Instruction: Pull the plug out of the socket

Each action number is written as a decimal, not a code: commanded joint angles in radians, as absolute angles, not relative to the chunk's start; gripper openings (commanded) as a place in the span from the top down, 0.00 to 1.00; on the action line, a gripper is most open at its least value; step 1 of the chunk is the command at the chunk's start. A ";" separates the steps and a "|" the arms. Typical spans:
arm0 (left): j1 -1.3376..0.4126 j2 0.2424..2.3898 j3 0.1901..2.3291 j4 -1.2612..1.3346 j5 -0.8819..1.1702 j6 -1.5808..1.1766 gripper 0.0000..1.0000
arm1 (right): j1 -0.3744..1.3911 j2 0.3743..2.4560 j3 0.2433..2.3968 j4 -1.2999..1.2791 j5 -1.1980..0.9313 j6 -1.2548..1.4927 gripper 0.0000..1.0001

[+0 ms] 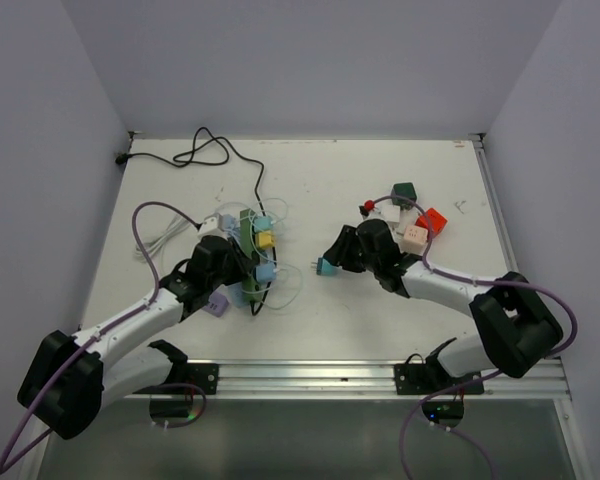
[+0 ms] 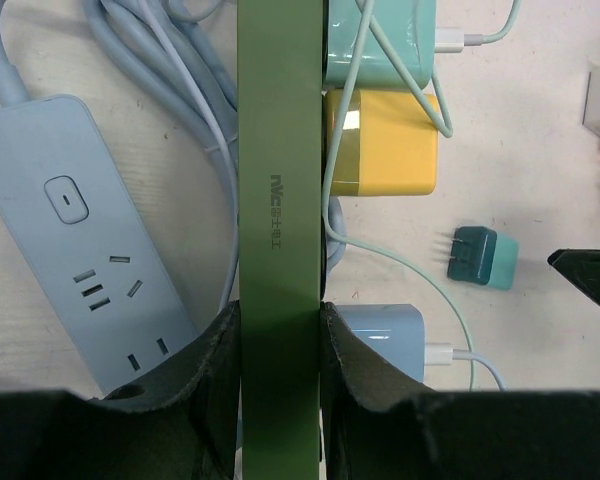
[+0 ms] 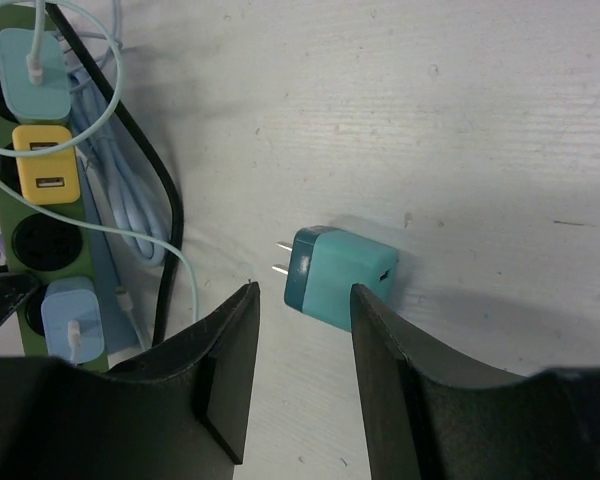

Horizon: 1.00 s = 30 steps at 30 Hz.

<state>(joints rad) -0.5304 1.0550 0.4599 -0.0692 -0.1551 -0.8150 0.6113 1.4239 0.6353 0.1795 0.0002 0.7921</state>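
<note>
The socket, a long dark green power strip (image 1: pixel 247 238) (image 2: pixel 280 200) (image 3: pixel 4 205), lies left of centre among cables. My left gripper (image 1: pixel 238 268) (image 2: pixel 280 312) is shut on the socket's middle, one finger on each side. A mint plug (image 2: pixel 380 40), a yellow plug (image 2: pixel 390 143) and a pale blue plug (image 2: pixel 385 335) sit in it; one outlet (image 3: pixel 42 243) is empty. A teal plug (image 1: pixel 326 267) (image 2: pixel 483 257) (image 3: pixel 342 277) lies loose on the table, prongs toward the socket. My right gripper (image 1: pixel 338 258) (image 3: pixel 302 295) stands open just short of it, holding nothing.
A light blue strip (image 2: pixel 80 230) lies beside the socket, with a purple plug (image 1: pixel 216 303) near my left wrist. A black cord (image 1: pixel 200 150) runs to the back left corner. Several loose plugs (image 1: pixel 412 215) are piled at the right. A metal rail (image 1: pixel 310 375) lines the near edge.
</note>
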 commanded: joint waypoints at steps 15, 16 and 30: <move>-0.514 0.905 0.434 0.101 -0.069 -0.819 1.00 | 0.679 1.350 0.669 0.379 -0.255 0.808 0.34; -0.514 0.907 0.434 0.100 -0.064 -0.821 1.00 | 0.721 1.367 0.679 0.385 -0.255 0.808 0.31; -0.511 0.851 0.428 0.107 -0.040 -0.808 1.00 | 0.847 1.603 0.795 0.489 -0.258 0.949 0.27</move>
<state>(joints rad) -0.5171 0.8951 0.4156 -0.0463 -0.0589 -0.8089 0.8272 1.5616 0.7475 0.4263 -0.2352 0.8963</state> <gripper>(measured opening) 0.334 0.739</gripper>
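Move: The light-blue plug near the close end of the green power strip lies about 14 cm to the right hand's left and roughly 2 cm back, near its height. On the same strip the yellow plug is also about 14 cm left but some 4 cm ahead, while the freed teal plug lies about 1 cm left of the right hand, level with it fore and aft and 2 cm below. From the left hand, which grips the strip, the light-blue plug is about 4 cm right and 2 cm back, at about its height. The right hand, already clear of the teal plug, first rises about 4 cm, then sweeps left and somewhat back, some 13 cm left overall, to the light-blue plug on the green strip, opening its fingers wider, rolling its left side up and turning about 20 degrees counter-clockwise, then easing down a little at the end with the plug ahead between its open fingertips. Meanwhile the left hand keeps its grip on the strip and lifts it about 3 cm, with a slight wrist turn, bringing the plugs up towards the arriving hand. ##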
